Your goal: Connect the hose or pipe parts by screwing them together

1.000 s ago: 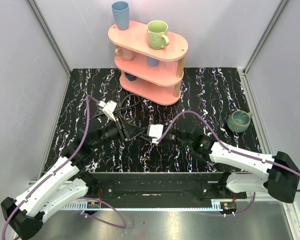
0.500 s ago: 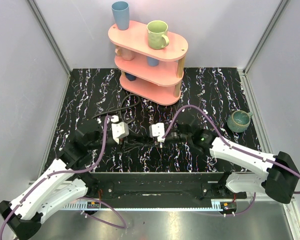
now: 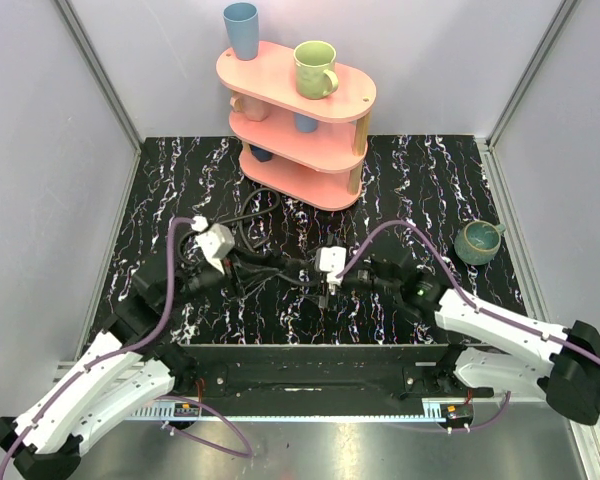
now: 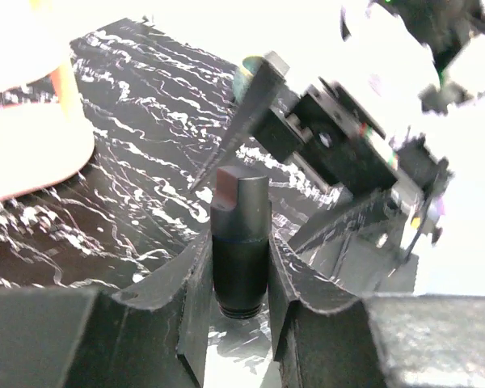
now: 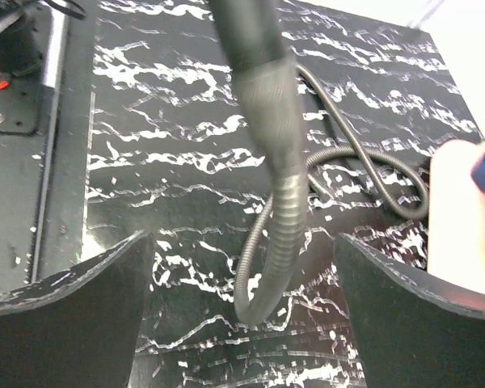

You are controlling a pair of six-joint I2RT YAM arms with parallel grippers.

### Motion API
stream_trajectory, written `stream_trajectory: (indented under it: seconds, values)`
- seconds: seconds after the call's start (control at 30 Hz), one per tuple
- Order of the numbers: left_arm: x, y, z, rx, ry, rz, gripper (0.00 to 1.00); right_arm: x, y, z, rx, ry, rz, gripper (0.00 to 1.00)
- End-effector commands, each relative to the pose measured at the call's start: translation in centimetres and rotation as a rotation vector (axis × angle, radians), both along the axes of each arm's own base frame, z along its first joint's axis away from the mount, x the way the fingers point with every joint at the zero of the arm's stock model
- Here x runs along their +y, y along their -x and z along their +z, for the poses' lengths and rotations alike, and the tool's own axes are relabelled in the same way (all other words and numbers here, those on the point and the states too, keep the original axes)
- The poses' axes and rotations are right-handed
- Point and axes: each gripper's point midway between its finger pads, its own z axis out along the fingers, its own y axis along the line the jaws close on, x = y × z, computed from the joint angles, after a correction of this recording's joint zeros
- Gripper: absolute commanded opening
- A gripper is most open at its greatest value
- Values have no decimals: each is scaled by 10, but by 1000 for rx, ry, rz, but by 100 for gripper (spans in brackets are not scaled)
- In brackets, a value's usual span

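Observation:
In the left wrist view my left gripper [image 4: 240, 246] is shut on the black cylindrical end fitting [image 4: 240, 218] of a hose part, which stands up between the fingers. In the top view that gripper [image 3: 258, 263] sits left of centre, with thin black hose loops [image 3: 252, 214] behind it. My right gripper [image 3: 314, 279] faces it from the right. In the right wrist view the right gripper [image 5: 241, 242] stands wide open. A ribbed black hose [image 5: 281, 212] with a thicker fitting [image 5: 255, 69] hangs between its fingers without touching them and curves onto the marbled table [image 5: 170, 162].
A pink three-tier shelf [image 3: 280, 80] stands at the back centre, holding a blue cup [image 3: 241, 30] and a green mug [image 3: 315, 68]. A teal mug [image 3: 477, 241] sits at the right. The black base rail [image 3: 300, 370] runs along the near edge.
My right gripper has opened and let go of the hose it held, drawing back slightly to the right. The left gripper, still holding its fitting, shifted back and left.

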Motion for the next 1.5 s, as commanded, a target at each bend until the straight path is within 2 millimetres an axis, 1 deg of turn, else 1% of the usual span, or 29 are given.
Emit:
stream_trajectory:
  seconds: [0.0,0.07,0.1,0.13,0.17,0.2,0.33,0.37,0.5,0.53,0.6,0.63,0.67,0.73,0.77,0.83,0.87,0.9,0.93,1.13,1.2,1.23,1.27,1.33,1.37,1.4,1.43,1.47]
  values:
    - [14,-20,65,277,367,233,0,-18,-22,32,-146,-93,-148,100]
    - [16,-21,70,399,447,265,0,-21,-24,38,-174,-99,-167,100]
    - [18,-22,67,523,504,299,0,-24,-27,48,-207,-123,-191,100]
    - [18,-22,66,589,527,315,0,-26,-29,49,-238,-126,-205,100]
    - [18,-23,63,648,544,330,0,-28,-30,56,-265,-143,-219,100]
    - [17,-22,53,758,559,358,0,-29,-32,67,-305,-173,-244,100]
    - [7,-18,43,941,594,343,0,-27,-30,83,-390,-202,-233,98]
    - [5,-17,42,970,606,333,0,-25,-29,83,-395,-195,-221,95]
    - [-4,-15,34,1117,675,289,0,-17,-25,82,-428,-163,-184,89]
    - [-6,-15,32,1143,681,283,0,-13,-22,86,-433,-167,-169,88]
    - [-10,-14,29,1197,698,261,0,-8,-19,83,-434,-150,-150,84]
    - [-12,-14,27,1207,700,259,0,-6,-18,86,-437,-154,-145,83]
    - [-13,-15,27,1216,701,258,0,-2,-14,84,-435,-153,-129,82]
    - [-14,-15,26,1230,706,256,0,3,-12,89,-442,-163,-121,78]
    - [-14,-15,26,1235,709,256,0,7,-11,85,-438,-155,-114,76]
    - [-15,-16,29,1254,727,246,0,12,-11,87,-449,-152,-116,74]
    - [-15,-16,31,1254,738,240,0,14,-14,84,-449,-136,-130,72]
    - [-15,-15,31,1265,748,233,0,16,-12,83,-454,-131,-127,70]
    - [-15,-16,31,1273,752,235,0,17,-13,82,-454,-127,-133,66]
    - [-17,-16,34,1287,757,219,0,15,-19,75,-450,-117,-177,57]
    - [-17,-15,35,1287,761,218,0,13,-20,75,-451,-116,-192,47]
    - [-16,-14,36,1286,763,218,0,13,-19,74,-451,-116,-192,40]
    - [-15,-15,35,1290,762,225,0,12,-18,76,-454,-124,-191,28]
    - [-16,-15,35,1298,768,221,0,12,-16,79,-456,-130,-182,15]
    - [-16,-14,41,1284,778,198,0,13,-15,78,-453,-123,-173,8]
    - [-18,-12,39,1264,749,188,0,14,-14,78,-445,-124,-167,0]
    - [-21,-13,44,1214,733,162,0,15,-12,84,-443,-130,-162,0]
    - [-24,-12,48,1146,703,138,0,17,-12,80,-427,-115,-152,0]
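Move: The hose's collar hangs under the black fitting in the left fingers, about 2 cm to the left of the open right hand, level forward and some 4 cm above it. The fitting lies 5 cm left and 6 cm up, 1 cm back. From the left hand the collar is roughly 5 cm right, 2 cm ahead and 3 cm lower. The loop of hose on the table lies about 16 cm ahead of the right hand, 10 cm left and 19 cm down. The right fingers close on the hose's collar and pinch it, after the hand climbs about 5 cm while drawing a little forward and right, then comes back left to the collar, its top tipping back. Meanwhile the left hand keeps hold of the fitting and rolls it nearly 90 degrees about its own pointing line, counter-clockwise looking along the fingers, shifting some 2 cm forward. ##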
